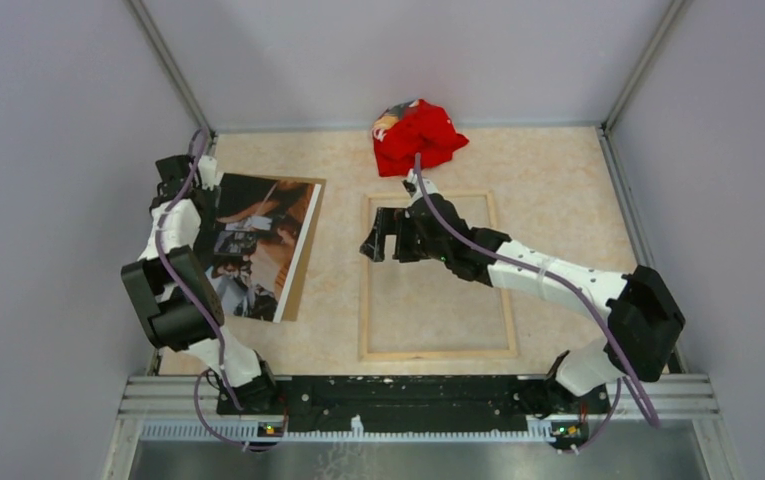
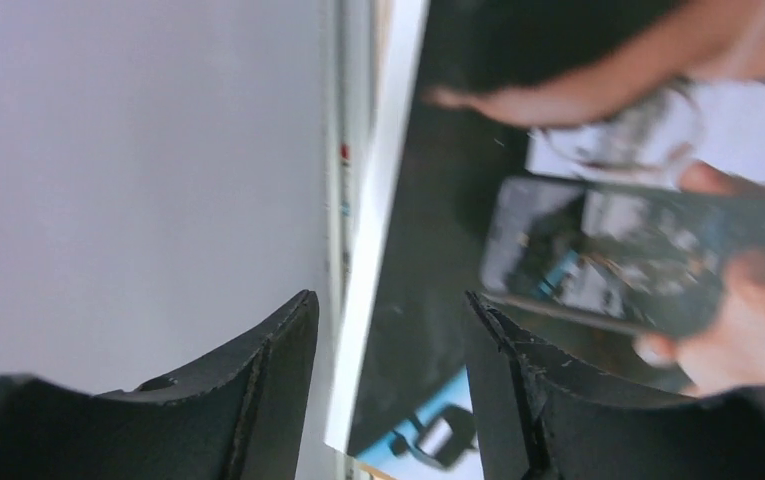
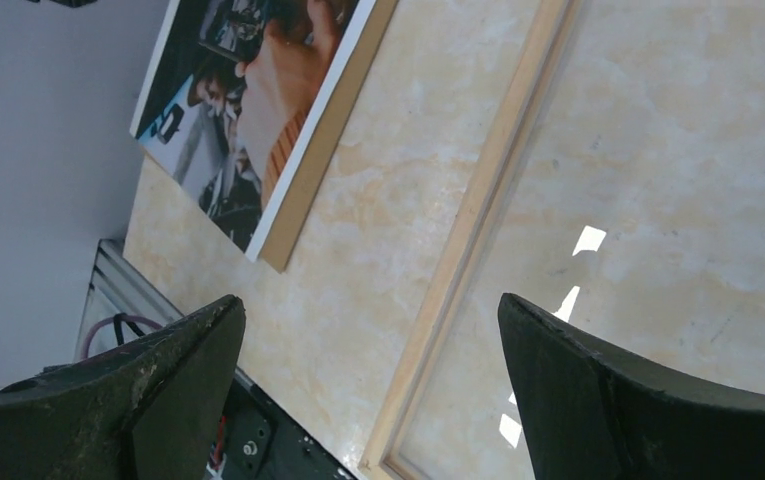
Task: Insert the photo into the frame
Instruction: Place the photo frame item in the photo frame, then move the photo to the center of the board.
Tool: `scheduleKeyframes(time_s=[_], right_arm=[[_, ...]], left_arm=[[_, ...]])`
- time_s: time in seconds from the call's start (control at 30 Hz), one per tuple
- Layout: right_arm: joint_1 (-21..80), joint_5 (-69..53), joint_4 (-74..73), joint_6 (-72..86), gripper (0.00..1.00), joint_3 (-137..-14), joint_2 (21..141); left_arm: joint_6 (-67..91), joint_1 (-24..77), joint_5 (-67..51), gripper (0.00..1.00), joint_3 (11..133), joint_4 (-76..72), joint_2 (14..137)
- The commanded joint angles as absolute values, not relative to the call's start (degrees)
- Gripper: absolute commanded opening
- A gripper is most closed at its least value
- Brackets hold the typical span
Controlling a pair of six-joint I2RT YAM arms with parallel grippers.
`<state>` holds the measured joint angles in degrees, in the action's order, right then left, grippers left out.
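The photo point(image 1: 258, 240), a dark print with orange and white patches, lies face up at the table's left. My left gripper point(image 1: 198, 190) is at its far left edge. In the left wrist view the photo's white border point(image 2: 378, 200) runs between the fingers of the left gripper point(image 2: 388, 310), which stand apart and do not touch it. The frame point(image 1: 366, 280) lies flat in the middle, pale wood rails up. My right gripper point(image 1: 383, 240) hovers over its left rail point(image 3: 478, 230). In the right wrist view that gripper point(image 3: 373, 310) is wide open and holds nothing.
A plain brown backing board point(image 1: 305, 250) lies under the photo, its edge showing on the right side point(image 3: 328, 130). A crumpled red cloth point(image 1: 416, 135) sits at the back, just beyond the frame. The grey side wall point(image 2: 138, 170) is close to my left gripper.
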<state>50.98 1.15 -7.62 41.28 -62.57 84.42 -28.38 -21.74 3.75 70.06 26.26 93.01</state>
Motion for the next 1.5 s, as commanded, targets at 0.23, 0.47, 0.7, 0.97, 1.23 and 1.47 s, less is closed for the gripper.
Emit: scheduleKeyframes(time_s=[0.23,0.47,0.7,0.97,1.23,1.47], right_arm=[[55.9,10.3,-10.1,40.8,0.76,-65.4,85.0],[56.1,10.1,-11.1,41.6,0.67,-65.2,87.0],[56.1,10.0,-10.8,42.5,0.66,-64.8,88.7],[56.1,9.4,-11.0,43.6,0.66,-64.8,89.4],[56.2,9.4,-10.9,44.2,0.66,-64.4,88.7],[56.2,9.5,-10.6,44.8,0.66,-63.6,88.0]], left_arm=[[-36.8,-23.4,27.1,0.35,73.8,-2.3,106.9],[-33.2,-23.6,20.5,0.18,80.0,8.1,114.4],[-31.1,-23.5,17.7,0.12,80.9,12.6,117.0],[-31.1,-23.3,15.3,0.08,79.6,14.4,116.7],[-30.6,-23.3,15.7,0.07,79.1,15.2,118.3],[-30.0,-23.3,13.6,0.04,78.7,17.1,117.6]])
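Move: The left hand hangs open over the photo: the photo's middle is about 8 cm to its right, 1 cm back and 11 cm below, and the photo's left edge is some 6 cm to its left. The backing board lies under the photo, its middle about 11 cm to the hand's right. From the right hand the photo's middle is roughly 42 cm left, 10 cm ahead and 18 cm down, the frame's middle 10 cm right and 4 cm ahead. The left hand heads for the photo's left edge: it swings out left about 10 cm, past that edge, sinking as it goes, then eases back some 3 cm to the right. It finishes about 10 cm lower and 4 cm farther forward, fingers shut beside the white border; contact can't be made out. The right hand sinks about 5 cm above the frame, fingers closing partway. ##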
